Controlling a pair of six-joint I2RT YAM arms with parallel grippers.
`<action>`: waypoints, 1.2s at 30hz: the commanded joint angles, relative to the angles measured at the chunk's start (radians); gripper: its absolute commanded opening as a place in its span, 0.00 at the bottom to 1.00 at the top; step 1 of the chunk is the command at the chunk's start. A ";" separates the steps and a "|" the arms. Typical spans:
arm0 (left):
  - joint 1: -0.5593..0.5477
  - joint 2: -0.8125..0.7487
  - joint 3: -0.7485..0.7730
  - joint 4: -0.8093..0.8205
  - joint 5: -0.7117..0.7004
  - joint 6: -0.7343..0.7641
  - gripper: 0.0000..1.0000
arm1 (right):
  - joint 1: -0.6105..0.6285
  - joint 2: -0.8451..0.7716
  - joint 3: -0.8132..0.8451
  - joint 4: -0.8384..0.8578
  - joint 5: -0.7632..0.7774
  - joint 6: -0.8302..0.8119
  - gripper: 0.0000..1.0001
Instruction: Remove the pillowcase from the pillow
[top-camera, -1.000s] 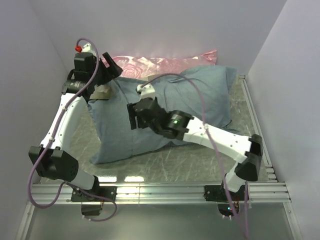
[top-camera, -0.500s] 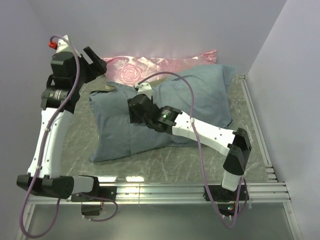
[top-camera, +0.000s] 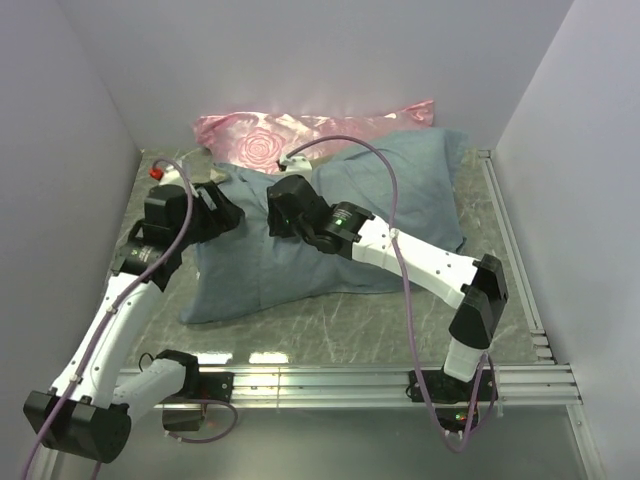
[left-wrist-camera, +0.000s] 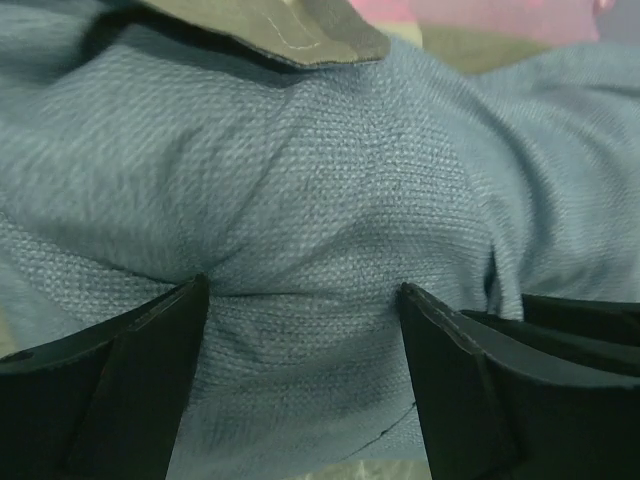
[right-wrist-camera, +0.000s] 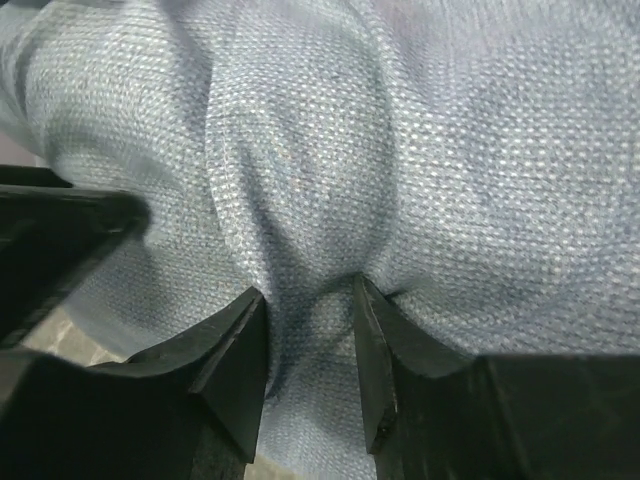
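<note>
The blue-grey pillowcase (top-camera: 350, 215) lies stuffed and plump across the table. The white pillow is hidden inside it. My left gripper (top-camera: 218, 215) is at the pillowcase's left end, its jaws wide open and pressed into the fabric (left-wrist-camera: 300, 220). A turned-over tan hem (left-wrist-camera: 300, 35) shows just beyond it. My right gripper (top-camera: 280, 205) is on the upper left part of the pillowcase, closing on a fold of the fabric (right-wrist-camera: 308, 300). In the wrist views the left gripper (left-wrist-camera: 300, 295) spans the cloth and the right gripper (right-wrist-camera: 308, 290) is closing around it.
A shiny pink rose-patterned pillow (top-camera: 270, 135) lies against the back wall behind the pillowcase. Walls close in on the left, back and right. A metal rail (top-camera: 350, 380) runs along the near edge. Grey marbled tabletop (top-camera: 330, 330) shows in front of the pillowcase.
My left arm has swung down from high at the far left onto the pillowcase's left end. My right gripper has moved farther back along the pillowcase, and the fabric has bunched near it.
</note>
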 joint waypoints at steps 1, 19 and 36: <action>-0.072 -0.010 -0.052 0.082 0.016 -0.041 0.81 | -0.006 -0.080 -0.035 0.020 -0.007 0.033 0.43; 0.000 0.008 -0.055 0.005 -0.104 0.025 0.11 | -0.171 -0.296 -0.288 -0.063 0.055 0.115 0.02; 0.000 0.046 -0.023 0.016 0.179 0.066 0.01 | -0.379 -0.381 -0.337 -0.095 0.006 0.107 0.00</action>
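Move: A bunch of the blue pillowcase lies between the left hand's open fingertips, about 2 cm right and 2 cm below, level fore and aft; the case's beige flap is some 7 cm ahead, 3 cm left and 3 cm lower. The right hand's fold of the same case is about 2 cm right, 1 cm back and 1 cm below. The pink pillow's middle lies roughly 16 cm ahead, 9 cm right and 10 cm below that hand. The left hand dips about 2 cm down and to the right, shuts on the bunch of pillowcase and keeps the cloth pinched near that spot, easing slightly back and down at the end while its wrist tips down and turns a few degrees clockwise. Meanwhile the right hand, half open, draws about 4 cm right and a little back, pinches its fold and pulls it quickly right, away from the left hand, another 16 cm or so and slightly forward, turning some 25 degrees clockwise. ##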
